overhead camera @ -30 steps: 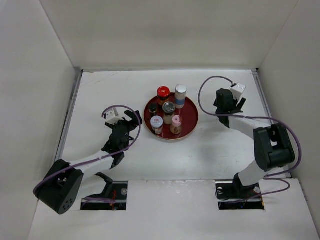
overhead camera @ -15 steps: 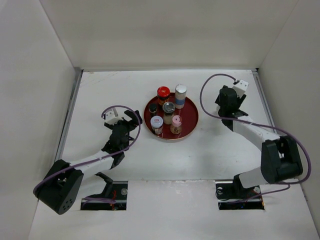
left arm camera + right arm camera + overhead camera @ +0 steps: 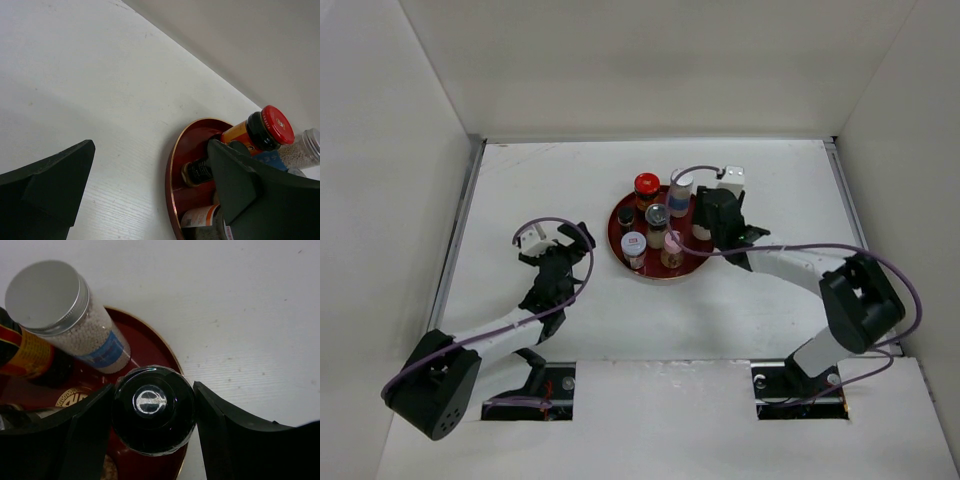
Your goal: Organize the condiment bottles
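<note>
Several condiment bottles stand on the round dark-red tray (image 3: 692, 258): a red-capped one (image 3: 647, 184), a tall white one with a blue band (image 3: 680, 183), a grey-lidded one (image 3: 657, 214), a small black-capped one (image 3: 626, 215), a white-lidded one (image 3: 634, 243) and a pink-capped one (image 3: 672, 241). My right gripper (image 3: 706, 222) hangs over the tray's right side, shut on a black-capped bottle (image 3: 153, 410) above the tray's rim (image 3: 150, 347), beside the tall bottle (image 3: 75, 325). My left gripper (image 3: 572, 248) is open and empty, left of the tray (image 3: 172, 180).
White walls close the table on the left, back and right. In the left wrist view the red-capped bottle (image 3: 272, 125) and the small black-capped bottle (image 3: 200, 171) stand near the tray's left rim. Purple cables loop off both arms.
My right arm swung left from the table's far right side to the tray's right side, the black-capped bottle now between its fingers. My left gripper shifted slightly left.
</note>
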`<move>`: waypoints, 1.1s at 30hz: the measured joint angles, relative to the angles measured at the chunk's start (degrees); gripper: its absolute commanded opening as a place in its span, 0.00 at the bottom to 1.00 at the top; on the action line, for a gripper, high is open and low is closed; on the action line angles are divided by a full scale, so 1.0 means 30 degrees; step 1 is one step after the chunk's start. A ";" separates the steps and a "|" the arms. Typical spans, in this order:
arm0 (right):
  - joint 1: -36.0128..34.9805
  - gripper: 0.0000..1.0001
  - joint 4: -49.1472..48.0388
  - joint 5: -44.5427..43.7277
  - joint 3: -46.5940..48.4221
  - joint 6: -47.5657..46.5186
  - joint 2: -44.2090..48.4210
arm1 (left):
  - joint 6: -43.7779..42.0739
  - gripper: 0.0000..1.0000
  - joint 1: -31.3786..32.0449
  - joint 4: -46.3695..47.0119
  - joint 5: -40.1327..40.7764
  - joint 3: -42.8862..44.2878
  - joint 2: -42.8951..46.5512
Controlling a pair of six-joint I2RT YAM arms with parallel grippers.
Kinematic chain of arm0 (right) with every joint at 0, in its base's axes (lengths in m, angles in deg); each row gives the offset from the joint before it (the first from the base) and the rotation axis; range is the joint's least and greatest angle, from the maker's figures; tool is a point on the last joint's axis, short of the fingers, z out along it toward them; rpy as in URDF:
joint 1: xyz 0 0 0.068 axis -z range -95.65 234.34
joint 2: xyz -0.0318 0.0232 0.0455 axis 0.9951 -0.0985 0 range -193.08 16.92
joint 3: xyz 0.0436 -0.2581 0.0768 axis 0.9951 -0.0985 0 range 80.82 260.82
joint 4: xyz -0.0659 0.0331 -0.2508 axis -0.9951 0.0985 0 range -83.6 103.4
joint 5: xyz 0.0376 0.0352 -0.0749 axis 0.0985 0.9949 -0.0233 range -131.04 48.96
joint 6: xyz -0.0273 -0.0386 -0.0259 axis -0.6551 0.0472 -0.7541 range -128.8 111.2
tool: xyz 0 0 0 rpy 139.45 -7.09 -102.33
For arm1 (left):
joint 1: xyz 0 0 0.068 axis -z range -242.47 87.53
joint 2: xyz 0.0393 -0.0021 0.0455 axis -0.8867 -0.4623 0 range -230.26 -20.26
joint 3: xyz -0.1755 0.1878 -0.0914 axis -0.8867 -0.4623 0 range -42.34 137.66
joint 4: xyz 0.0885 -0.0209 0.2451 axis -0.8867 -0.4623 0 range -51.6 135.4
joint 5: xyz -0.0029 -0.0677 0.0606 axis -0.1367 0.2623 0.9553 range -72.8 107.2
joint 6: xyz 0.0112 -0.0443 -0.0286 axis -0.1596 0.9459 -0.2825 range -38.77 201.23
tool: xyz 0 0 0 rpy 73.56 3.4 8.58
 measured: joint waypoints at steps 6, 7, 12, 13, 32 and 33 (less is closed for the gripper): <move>-0.0372 0.55 -0.0270 0.0255 0.0787 -0.0270 -0.2047 | 0.0211 1.00 0.0000 -0.0015 0.0080 0.0000 0.0051; -0.0401 0.57 -0.0364 0.0299 0.0860 -0.0277 -0.2127 | 0.0270 1.00 0.0000 -0.0015 0.0073 0.0000 0.0131; -0.0619 0.87 -0.0801 0.0240 0.0925 -0.0342 -0.2339 | 0.0597 1.00 -0.0109 -0.0189 0.0138 0.0007 0.0386; -0.0648 0.94 -0.0984 0.0248 0.0933 -0.0342 -0.2339 | 0.0648 1.00 -0.0131 -0.0321 0.0153 0.0007 0.0342; 0.2827 1.00 -0.2353 -0.1384 -0.5406 0.1836 0.8816 | 0.1173 1.00 0.0051 -0.4051 -0.0532 0.2550 -0.1421; 0.3636 1.00 -0.2346 -0.1348 -0.6251 0.2353 0.8910 | 0.1180 1.00 0.0044 -0.4095 -0.0656 0.2557 -0.1421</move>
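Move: The right hand holds the black-capped bottle above the tray's right side; its free spot is about 3 cm to the left, 1 cm ahead and some 7 cm below. The blue-label jar stands around 7 cm ahead and 7 cm left of the hand, the silver-lidded jar level with it and 10 cm left, the pink-lidded jar 5 cm back and 8 cm left. From the left hand the free spot is roughly 26 cm right, 8 cm ahead and 7 cm lower. Down and leftward, about 3 cm each, the right hand lowers the held black-capped bottle onto the tray's free right side, then opens its fingers and lets go. It rises steeply some 13 cm, backing off and tipping its fingers upward, then swings right about 15 cm away from the tray, turning clockwise and sinking again. The empty, open left hand dips slightly and eases forward and right. ##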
